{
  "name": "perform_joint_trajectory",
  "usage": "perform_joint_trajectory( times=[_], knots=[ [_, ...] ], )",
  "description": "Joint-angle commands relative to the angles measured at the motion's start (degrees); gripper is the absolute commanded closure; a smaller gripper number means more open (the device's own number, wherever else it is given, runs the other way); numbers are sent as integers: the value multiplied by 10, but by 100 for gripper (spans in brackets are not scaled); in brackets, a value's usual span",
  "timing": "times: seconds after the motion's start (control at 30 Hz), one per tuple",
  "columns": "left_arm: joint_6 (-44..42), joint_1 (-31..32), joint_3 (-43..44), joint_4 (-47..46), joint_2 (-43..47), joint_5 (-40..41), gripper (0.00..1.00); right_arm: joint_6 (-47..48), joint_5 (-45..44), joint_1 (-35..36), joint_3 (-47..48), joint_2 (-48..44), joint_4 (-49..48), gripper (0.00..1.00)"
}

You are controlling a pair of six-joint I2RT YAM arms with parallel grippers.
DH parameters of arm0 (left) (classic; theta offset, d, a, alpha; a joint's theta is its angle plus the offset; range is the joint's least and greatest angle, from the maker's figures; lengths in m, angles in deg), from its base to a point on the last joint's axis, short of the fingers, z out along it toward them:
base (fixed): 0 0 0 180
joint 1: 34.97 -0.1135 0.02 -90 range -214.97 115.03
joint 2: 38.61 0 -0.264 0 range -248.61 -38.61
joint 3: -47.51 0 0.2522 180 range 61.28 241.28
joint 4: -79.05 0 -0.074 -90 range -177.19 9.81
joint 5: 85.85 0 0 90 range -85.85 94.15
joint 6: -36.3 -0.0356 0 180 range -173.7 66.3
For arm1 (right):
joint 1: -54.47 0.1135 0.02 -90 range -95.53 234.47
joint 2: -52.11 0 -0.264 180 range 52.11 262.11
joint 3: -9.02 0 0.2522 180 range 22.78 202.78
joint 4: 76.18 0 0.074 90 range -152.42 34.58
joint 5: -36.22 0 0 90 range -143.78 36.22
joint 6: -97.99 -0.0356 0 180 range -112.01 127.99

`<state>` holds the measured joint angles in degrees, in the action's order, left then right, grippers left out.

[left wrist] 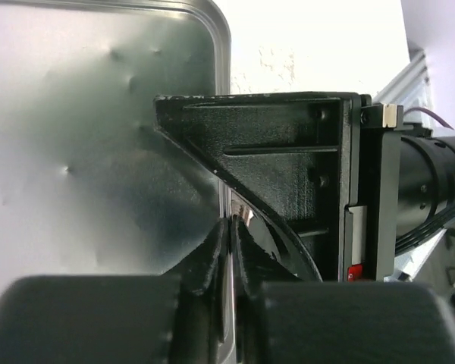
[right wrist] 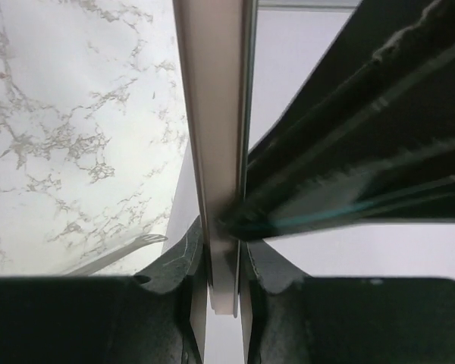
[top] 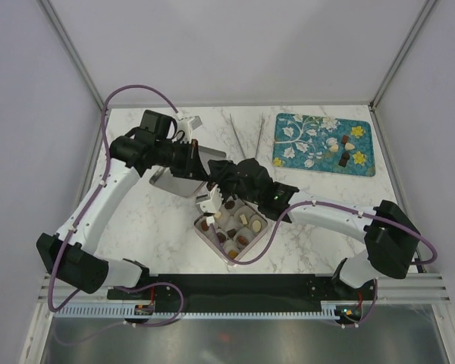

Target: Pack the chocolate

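Several pieces of chocolate [top: 243, 221] lie in a small open box [top: 203, 235] at the table's middle. More chocolate [top: 343, 150] lies on the teal flowered mat [top: 303, 129] at the back right. A flat metal lid [top: 174, 182] hangs just behind the box. My left gripper [top: 197, 163] is shut on its edge; in the left wrist view the lid [left wrist: 98, 152] fills the left and its rim runs between my left gripper [left wrist: 233, 227]. My right gripper [top: 214, 186] pinches the same lid, whose thin edge [right wrist: 216, 136] stands between my right gripper [right wrist: 221, 262].
Metal tongs [top: 246, 136] lie at the back centre, left of the mat, and show as tongs [right wrist: 114, 254] in the right wrist view. The two arms meet closely over the box. Marble table [top: 136, 227] stretches to the left.
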<state>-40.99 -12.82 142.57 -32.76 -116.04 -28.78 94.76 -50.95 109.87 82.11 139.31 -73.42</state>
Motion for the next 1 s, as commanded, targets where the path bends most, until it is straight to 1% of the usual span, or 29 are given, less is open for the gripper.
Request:
perform_joint_trajectory(
  times=[0.0,0.1,0.17,0.2,0.23,0.27,0.3,0.33,0.37,0.4,0.43,0.47,0.5,0.57,0.6,0.63,0.67,0.7,0.73,0.77,0.83,0.9,0.93,0.97],
  knots=[
    [29,0,72,-20,-11,65,81,-21,4,5,-20,-7,-50,100],
    [57,-6,131,-28,-34,106,61,-53,8,9,-38,-20,-72,100],
    [71,-13,188,-30,-47,128,51,-76,3,14,-46,-32,-76,100],
    [77,-24,208,-30,-55,132,43,-89,2,17,-54,-36,-80,100],
    [87,-31,247,-32,-67,135,40,-101,1,18,-58,-49,-81,100],
    [92,-38,264,-34,-73,139,38,-134,-6,25,-62,-56,-82,100],
    [94,-52,281,-35,-77,144,29,-157,-9,28,-73,-65,-87,100],
    [101,-60,310,-35,-86,148,1,-185,-11,30,-77,-87,-88,100],
    [107,-69,320,-35,-88,153,0,-223,-10,33,-78,-98,-83,100],
    [111,-89,327,-35,-90,152,0,-303,-10,32,-79,-111,-78,100],
    [114,-98,335,-36,-91,146,0,-349,-15,32,-80,-135,-77,100],
    [113,-107,335,-37,-90,145,0,-386,-30,33,-84,-148,-79,100],
    [111,-122,331,-37,-87,146,0,-471,-51,32,-87,-160,-78,100],
    [95,-134,311,-38,-75,147,0,-551,-89,32,-88,-194,-73,100],
    [92,-148,301,-40,-70,146,0,-591,-127,32,-84,-203,-51,100],
    [81,-153,277,-41,-63,147,0,-653,-135,32,-77,-221,-27,100],
    [74,-157,265,-42,-55,148,1,-687,-138,32,-65,-228,4,100],
    [62,-161,252,-46,-41,151,1,-720,-137,33,-36,-235,70,100],
    [58,-162,229,-47,-31,160,1,-783,-138,32,-26,-248,95,100],
    [57,-162,217,-48,-23,162,1,-808,-135,32,-19,-255,134,100],
    [57,-164,184,-57,1,159,1,-855,-124,33,-11,-277,158,100],
    [60,-164,161,-72,24,132,2,-941,-128,31,-12,-293,175,100],
    [59,-164,135,-79,32,98,2,-968,-124,31,-15,-310,179,100],
    [60,-164,121,-85,40,82,2,-1029,-123,32,-18,-319,182,100]
  ],
)
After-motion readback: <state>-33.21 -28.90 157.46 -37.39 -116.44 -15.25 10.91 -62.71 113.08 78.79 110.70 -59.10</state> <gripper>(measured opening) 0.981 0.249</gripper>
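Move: The left hand's fingers are still shut on the lid, whose middle lies about 5 cm to its left and 2 cm ahead; from the right hand, also gripping it, that middle is some 8 cm left and 2 cm back. The chocolate box sits about 14 cm back of the right hand, 3 cm to its right and 22 cm below. The tongs lie roughly 12 cm ahead, 8 cm right and 23 cm below the right hand. Open the left gripper wide to let go of the lid, drawing it up and forward by over 10 cm each way and turning it counter-clockwise, then ease it left and partly back down. Keep the right fingers shut on the lid; dip briefly, then swing it back, right and up, about 8 cm each way, rolling the wrist some 85 degrees to tip the lid over. ##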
